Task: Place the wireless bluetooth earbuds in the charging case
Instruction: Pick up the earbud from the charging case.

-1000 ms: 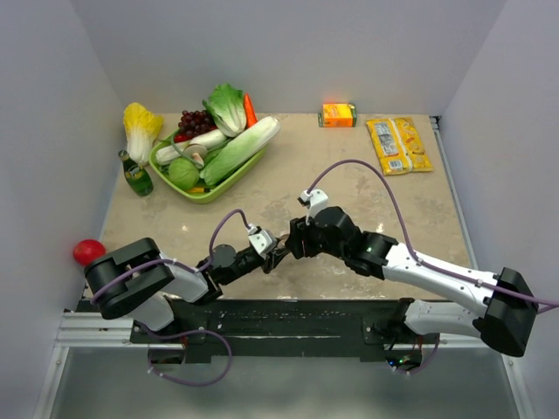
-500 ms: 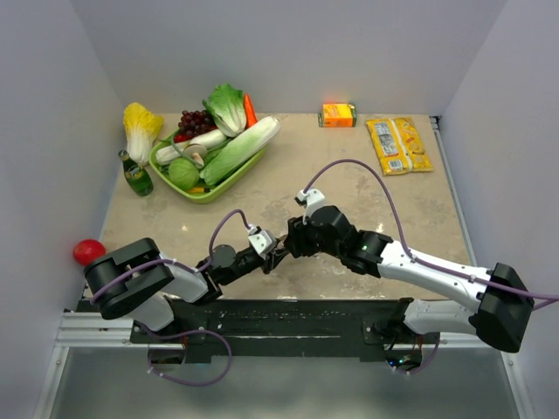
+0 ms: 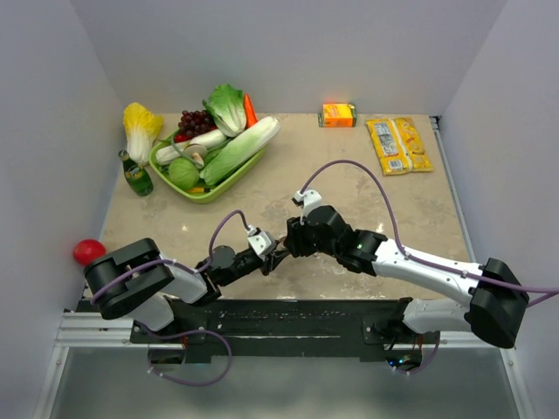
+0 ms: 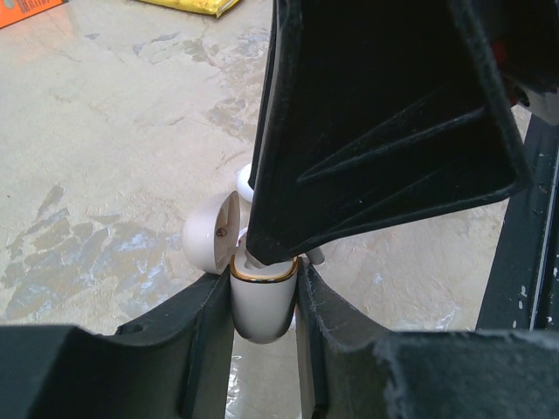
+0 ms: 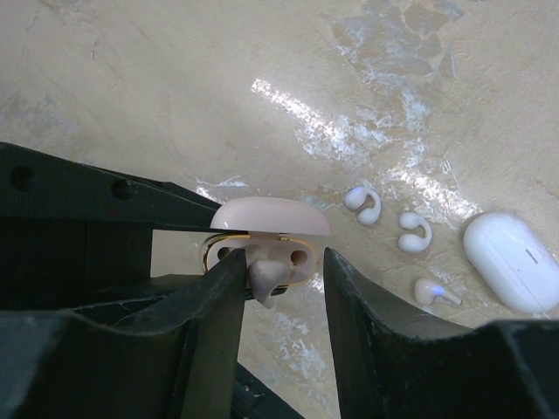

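Note:
The charging case (image 4: 262, 305), white with a gold rim, stands upright with my left gripper (image 4: 264, 279) shut on its body; its lid (image 4: 210, 236) hangs open. From above, my right gripper (image 5: 284, 262) hovers right over the case's mouth (image 5: 262, 253), and the two grippers meet near the table's front (image 3: 279, 250). One cream earbud (image 5: 265, 275) sticks out of the case and leans against one of the right fingers (image 5: 229, 288), while a gap separates it from the other, so these jaws stand open. Three loose earbuds (image 5: 414, 232) lie on the table beyond.
A second, closed white case (image 5: 514, 260) lies by the loose earbuds. At the back stand a green tray (image 3: 205, 190) of vegetables, a green bottle (image 3: 135, 175), an orange carton (image 3: 339, 114) and a yellow packet (image 3: 398, 145). A red ball (image 3: 87, 251) sits at the left.
My right arm has crept a little to the left, closer over the case held in the left gripper. The left arm has stayed put.

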`<action>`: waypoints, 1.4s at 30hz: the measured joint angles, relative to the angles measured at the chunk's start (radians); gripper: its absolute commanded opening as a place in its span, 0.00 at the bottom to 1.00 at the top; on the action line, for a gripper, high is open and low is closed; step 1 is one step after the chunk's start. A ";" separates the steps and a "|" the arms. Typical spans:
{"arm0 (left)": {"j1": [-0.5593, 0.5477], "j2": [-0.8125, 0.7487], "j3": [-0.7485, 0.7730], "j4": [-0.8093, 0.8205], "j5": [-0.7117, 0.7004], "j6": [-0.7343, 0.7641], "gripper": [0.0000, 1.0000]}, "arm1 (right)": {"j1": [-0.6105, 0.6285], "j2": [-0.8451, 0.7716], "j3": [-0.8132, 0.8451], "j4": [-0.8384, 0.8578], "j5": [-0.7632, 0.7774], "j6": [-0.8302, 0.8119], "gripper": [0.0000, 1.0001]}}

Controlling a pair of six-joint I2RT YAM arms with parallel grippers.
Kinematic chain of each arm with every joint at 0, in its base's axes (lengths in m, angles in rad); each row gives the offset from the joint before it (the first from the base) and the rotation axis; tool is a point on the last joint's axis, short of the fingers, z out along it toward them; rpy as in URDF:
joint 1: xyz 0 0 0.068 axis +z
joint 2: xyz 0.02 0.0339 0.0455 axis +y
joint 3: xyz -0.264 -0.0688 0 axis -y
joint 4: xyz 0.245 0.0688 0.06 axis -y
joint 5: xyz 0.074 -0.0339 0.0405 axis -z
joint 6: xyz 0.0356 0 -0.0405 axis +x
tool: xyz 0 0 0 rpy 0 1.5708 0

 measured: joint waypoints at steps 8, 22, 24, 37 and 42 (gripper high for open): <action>0.000 0.000 0.000 0.000 0.000 0.000 0.00 | 0.000 0.002 0.000 0.002 -0.002 0.000 0.37; 0.000 0.000 -0.002 -0.007 0.000 0.000 0.00 | 0.000 0.025 0.000 0.018 -0.002 0.000 0.13; 0.000 0.000 -0.002 -0.006 0.000 0.000 0.00 | 0.000 0.023 0.000 0.018 -0.002 0.000 0.10; 0.000 0.000 -0.002 -0.006 0.000 -0.001 0.00 | 0.000 -0.046 0.000 0.015 0.003 0.001 0.00; 0.000 0.000 -0.002 -0.006 -0.001 -0.003 0.00 | 0.000 -0.096 0.000 0.013 0.034 0.000 0.00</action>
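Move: The seated earbud is already between the right hand's parted fingertips, its middle about 1 cm below the hand point; the charging case around it is some 3 cm below that point. Of the loose things on the table, roughly 7 cm lower, one earbud is about 4 cm ahead and 3 cm right, another 4 ahead and 6 right, and a closed white case 4 ahead and 12 right. From the left hand, the seated earbud is about 1 cm ahead, 1 cm right and 2 cm above. The earbud standing in the open charging case is what the right hand takes: it eases down about half a centimetre, its fingers closing until they pinch the bud, then it draws up out of the case, about 4 cm from its lowest point, tipping back slightly. The left hand stays put, still gripping the case from below. ##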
